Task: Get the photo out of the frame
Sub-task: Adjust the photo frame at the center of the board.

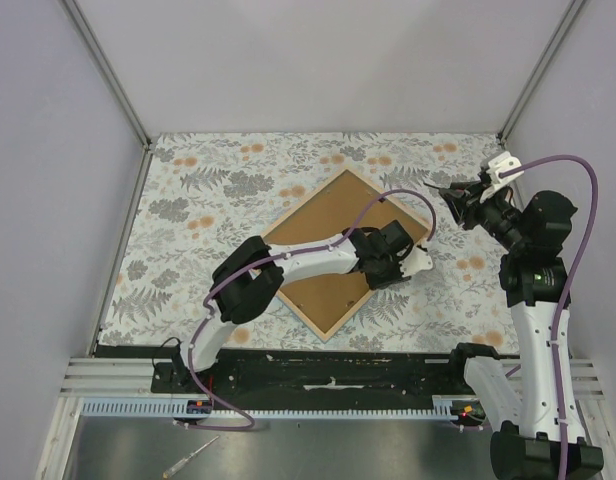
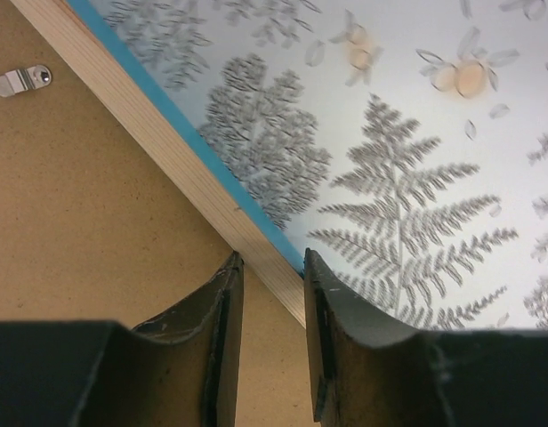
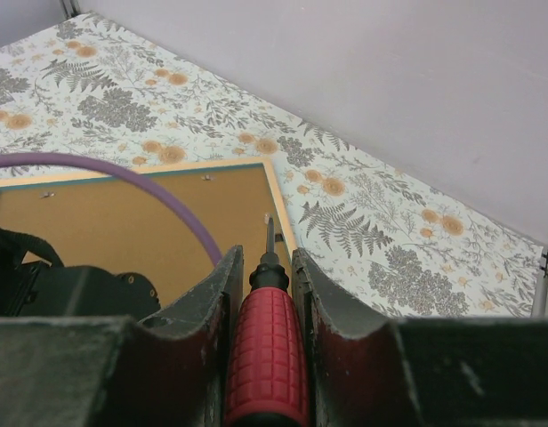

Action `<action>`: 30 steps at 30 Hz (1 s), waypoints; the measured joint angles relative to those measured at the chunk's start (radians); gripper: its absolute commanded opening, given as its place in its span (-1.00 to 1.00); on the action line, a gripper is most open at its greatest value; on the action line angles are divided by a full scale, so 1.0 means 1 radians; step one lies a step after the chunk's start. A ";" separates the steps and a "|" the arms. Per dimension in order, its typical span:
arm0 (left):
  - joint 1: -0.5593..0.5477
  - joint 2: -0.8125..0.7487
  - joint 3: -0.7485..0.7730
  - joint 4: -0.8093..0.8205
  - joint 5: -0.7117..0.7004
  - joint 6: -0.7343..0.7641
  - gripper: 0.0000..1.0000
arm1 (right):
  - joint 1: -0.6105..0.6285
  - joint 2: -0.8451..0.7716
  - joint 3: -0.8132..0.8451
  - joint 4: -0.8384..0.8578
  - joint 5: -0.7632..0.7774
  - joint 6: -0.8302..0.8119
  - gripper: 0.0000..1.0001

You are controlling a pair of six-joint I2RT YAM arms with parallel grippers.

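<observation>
The frame (image 1: 303,205) lies face down, turned like a diamond, on the floral cover, showing its light wood back and a thin blue rim (image 2: 158,98). Inside it sits the photo, of which only the plain brown board back (image 1: 333,210) (image 2: 87,205) (image 3: 123,222) shows. My left gripper (image 1: 413,262) (image 2: 271,258) is at the frame's right side, shut across the wooden rail (image 2: 167,142), one finger on the brown board and the other over the cover. My right gripper (image 1: 453,195) (image 3: 266,255) hovers past the frame's right corner, shut on a red-handled screwdriver (image 3: 267,356) whose tip points at the frame's edge (image 3: 283,200).
A small metal retaining clip (image 2: 22,80) lies on the board near the rail, and two more (image 3: 207,178) show along the far rail. The left arm's purple cable (image 3: 123,173) arcs over the board. Grey walls (image 1: 318,70) close the table's back and sides. A tool (image 1: 188,460) lies below the arm bases.
</observation>
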 measured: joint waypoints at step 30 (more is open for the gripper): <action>0.067 -0.396 -0.389 0.134 -0.183 0.232 0.88 | 0.000 0.017 -0.022 0.045 -0.049 0.066 -1.00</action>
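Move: The photo frame lies back-up and askew, its right-hand edge already between the left fingers near mid-length; its centre is about 8 cm ahead and 10 cm left of that hand, nearly level with it. Its near corner is some 13 cm back and 13 cm left, its right corner 12 cm ahead and 12 cm right. From the right hand the frame's centre lies roughly 5 cm ahead, 25 cm left and 32 cm below. The frame's right-hand edge, still pinched at first, is dragged about 4 cm back and 4 cm left in an arc while the left wrist turns some 15 degrees clockwise, staying low. The fingers then open wide and let go, and the hand moves forward and left and, speeding up, rises about 6 cm over the brown backing. The right hand keeps its screwdriver nearly still. ##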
